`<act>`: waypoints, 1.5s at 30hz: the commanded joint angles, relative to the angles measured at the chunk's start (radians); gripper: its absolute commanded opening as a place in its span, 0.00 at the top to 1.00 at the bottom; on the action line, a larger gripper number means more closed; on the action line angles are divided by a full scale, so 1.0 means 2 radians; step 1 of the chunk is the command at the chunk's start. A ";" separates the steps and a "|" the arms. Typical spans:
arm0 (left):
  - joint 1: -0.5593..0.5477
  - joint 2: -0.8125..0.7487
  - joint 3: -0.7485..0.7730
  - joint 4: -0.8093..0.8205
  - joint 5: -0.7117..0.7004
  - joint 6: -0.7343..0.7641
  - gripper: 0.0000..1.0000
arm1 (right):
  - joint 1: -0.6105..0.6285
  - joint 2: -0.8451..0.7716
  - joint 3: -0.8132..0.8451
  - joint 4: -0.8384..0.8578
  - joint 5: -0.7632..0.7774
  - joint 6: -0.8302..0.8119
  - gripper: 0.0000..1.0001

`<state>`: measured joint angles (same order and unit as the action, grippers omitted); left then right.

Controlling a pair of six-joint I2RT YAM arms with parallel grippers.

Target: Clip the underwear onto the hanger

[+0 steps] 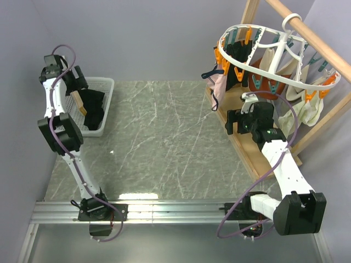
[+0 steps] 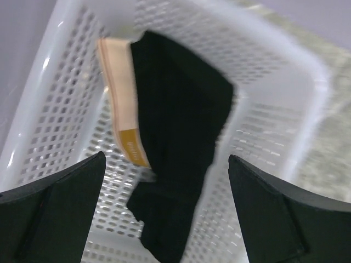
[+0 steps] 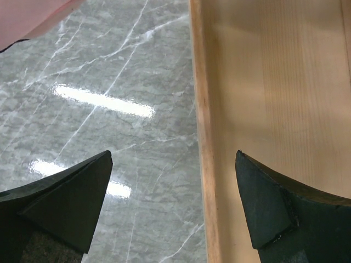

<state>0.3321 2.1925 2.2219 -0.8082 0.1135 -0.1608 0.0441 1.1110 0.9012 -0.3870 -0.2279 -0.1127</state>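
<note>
The underwear point(image 2: 181, 126), black with a tan waistband, lies crumpled in a white mesh basket point(image 2: 263, 87) at the table's far left; in the top view the underwear point(image 1: 93, 109) shows dark in the basket point(image 1: 107, 87). My left gripper point(image 2: 167, 181) hovers just above it, open, fingers on either side of the fabric and not touching it; from above, the left gripper point(image 1: 79, 82) sits over the basket. The hanger point(image 1: 274, 55), a round white rack with orange and teal clips, hangs from a wooden rod at the far right. My right gripper point(image 3: 173, 186) is open and empty below it; the top view has the right gripper point(image 1: 236, 120) by the wooden base.
A wooden stand base point(image 3: 274, 109) runs along the table's right side under the hanger, its edge straight below my right gripper. Cream, pink and rust-brown garments point(image 1: 263, 82) hang from the clips. A pink cloth corner point(image 3: 33, 16) shows at upper left of the right wrist view.
</note>
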 commanded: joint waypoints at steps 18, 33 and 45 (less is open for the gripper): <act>0.020 0.092 -0.075 0.094 -0.026 -0.042 0.19 | 0.009 0.029 0.046 -0.024 0.017 -0.018 0.00; 0.021 0.059 -0.066 0.096 -0.002 -0.033 1.00 | 0.009 0.010 0.043 -0.027 0.018 -0.019 0.00; -0.018 -0.160 -0.068 0.147 0.089 0.110 1.00 | 0.009 -0.022 0.045 -0.030 -0.006 -0.023 0.00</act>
<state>0.3565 2.0369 2.0590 -0.5785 0.2070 -0.0795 0.0566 1.1057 0.9482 -0.4511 -0.2230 -0.1474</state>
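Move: The black underwear lies in the white basket almost straight under the open left hand, its middle about 16 cm below, 1 cm ahead and 1 cm to the right. Its beige band is some 3 cm ahead and 5 cm left of the hand. The basket's middle is also beneath the hand, level with it and about 1 cm right. From the right hand, the underwear is roughly 22 cm ahead, 75 cm left and 15 cm lower. The left fingers pinch the underwear by the near end of its beige band: the open hand sinks about 15 cm into the basket, edging a little left and tipping steeper, and the fingers shut nearly fully at the bottom. Keeping the pinch, the hand then rises quickly, about 21 cm, up out of the basket, fingertips tilting up some 25 degrees. ##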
